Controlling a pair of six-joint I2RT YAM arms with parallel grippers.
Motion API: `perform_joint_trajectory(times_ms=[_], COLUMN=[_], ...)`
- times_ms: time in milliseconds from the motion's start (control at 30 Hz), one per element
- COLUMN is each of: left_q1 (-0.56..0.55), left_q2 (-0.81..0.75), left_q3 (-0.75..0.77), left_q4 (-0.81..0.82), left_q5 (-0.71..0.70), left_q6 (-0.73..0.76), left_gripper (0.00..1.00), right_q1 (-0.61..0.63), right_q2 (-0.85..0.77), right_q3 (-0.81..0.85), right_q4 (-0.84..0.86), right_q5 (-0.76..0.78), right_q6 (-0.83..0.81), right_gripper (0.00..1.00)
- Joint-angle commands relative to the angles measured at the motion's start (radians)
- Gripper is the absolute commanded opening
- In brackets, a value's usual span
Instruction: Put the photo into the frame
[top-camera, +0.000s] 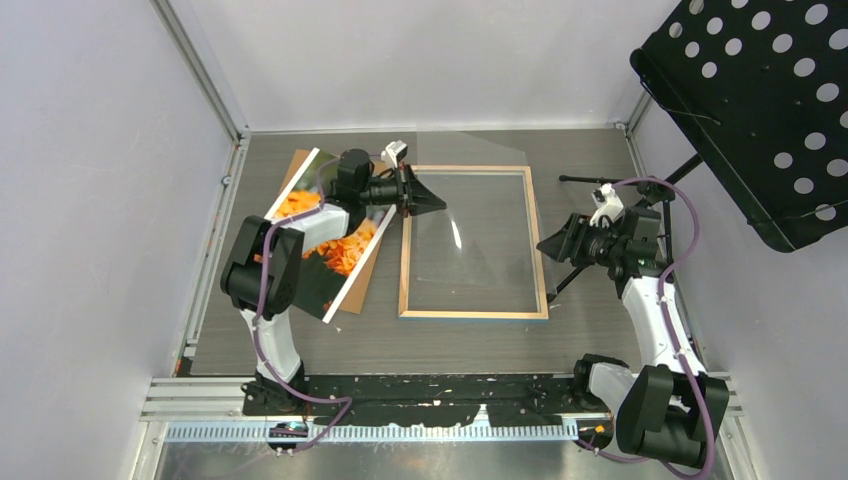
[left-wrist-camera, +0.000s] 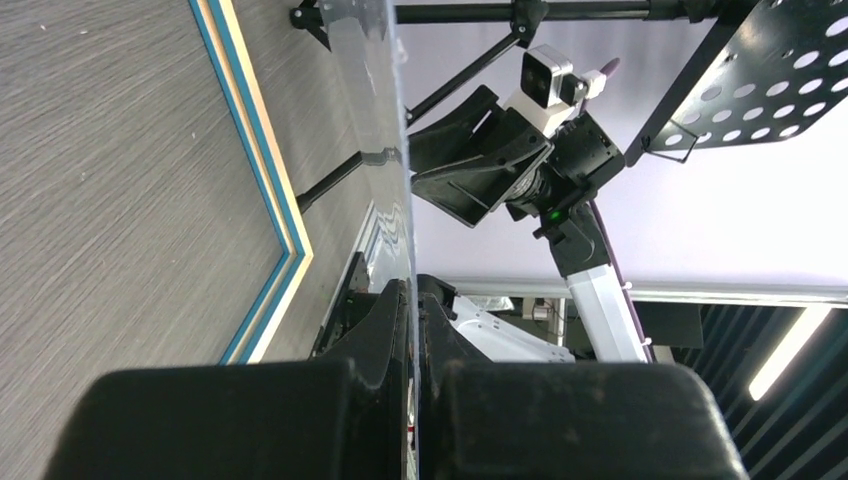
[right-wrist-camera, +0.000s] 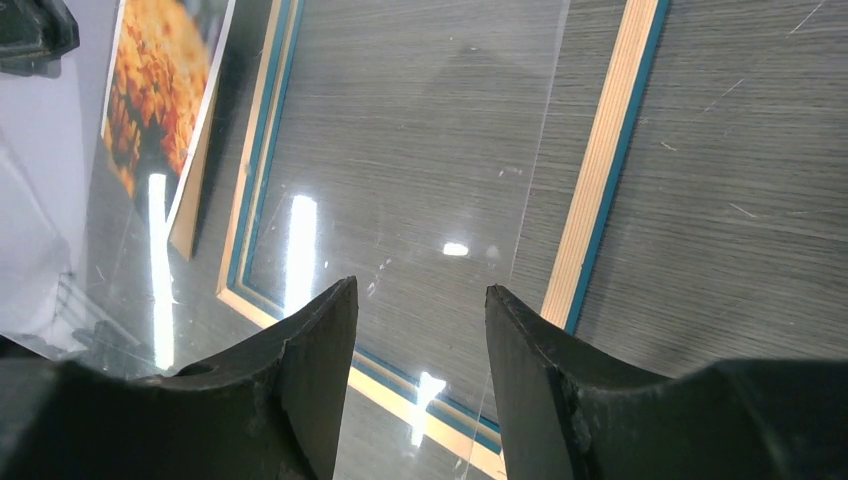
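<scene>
The frame (top-camera: 538, 240) lies flat mid-table, light wood side up, with a blue edge showing (left-wrist-camera: 260, 170) (right-wrist-camera: 600, 170). My left gripper (top-camera: 440, 203) is shut on the left edge of the clear pane (top-camera: 480, 215), which it holds tilted above the frame. In the left wrist view the pane (left-wrist-camera: 400, 150) shows edge-on between the closed fingers (left-wrist-camera: 413, 290). The photo (top-camera: 345, 250) of orange flowers rests on a brown backing board (top-camera: 365, 285) left of the frame, partly under the left arm. My right gripper (top-camera: 543, 245) (right-wrist-camera: 420, 290) hangs open and empty just right of the frame.
A black perforated music stand (top-camera: 760, 110) leans over the back right corner, and its thin black legs (top-camera: 590, 180) reach onto the table near the right arm. Grey walls close in the table at left and back. A metal rail runs along the near edge.
</scene>
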Motion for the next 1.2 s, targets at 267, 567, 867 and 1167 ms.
perform_joint_trajectory(times_ms=[267, 567, 867, 1167], left_q1=[-0.021, -0.024, -0.024, -0.020], left_q2=[0.073, 0.143, 0.149, 0.148], left_q3=[0.048, 0.010, 0.015, 0.022], left_q4=[0.025, -0.021, -0.145, -0.195], left_q5=[-0.004, -0.007, -0.019, -0.038], left_q6=[0.125, 0.196, 0.306, 0.356], left_gripper=[0.00, 0.00, 0.00, 0.00], right_q1=[-0.018, -0.021, -0.023, -0.024], right_q2=[-0.044, -0.051, -0.062, -0.063], right_q3=[0.026, 0.020, 0.016, 0.013], right_q4=[0.015, 0.017, 0.016, 0.012], right_q5=[-0.021, -0.025, -0.026, -0.029], right_q6=[-0.015, -0.012, -0.012, -0.015], right_gripper=[0.56, 0.56, 0.56, 0.56])
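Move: My left hand grips the clear sheet by its left edge. The frame it is being lowered to has its middle about 5 cm ahead, 8 cm right and 20 cm below, with its left rail some 7 cm left and 5 cm ahead, and its right rail about 24 cm right and 5 cm ahead. The photo lies roughly 25 cm left and 6 cm ahead. From my open right hand, the frame's middle is about 13 cm ahead, 14 cm left and 14 cm below. Keeping the sheet's left edge pinched between shut fingers, I bring my left hand about 10 cm almost straight down towards the frame, easing off near the end. The fingertips, pointing right, dip by some 10 degrees as I go, so the raised side of the sheet comes down over the opening. ##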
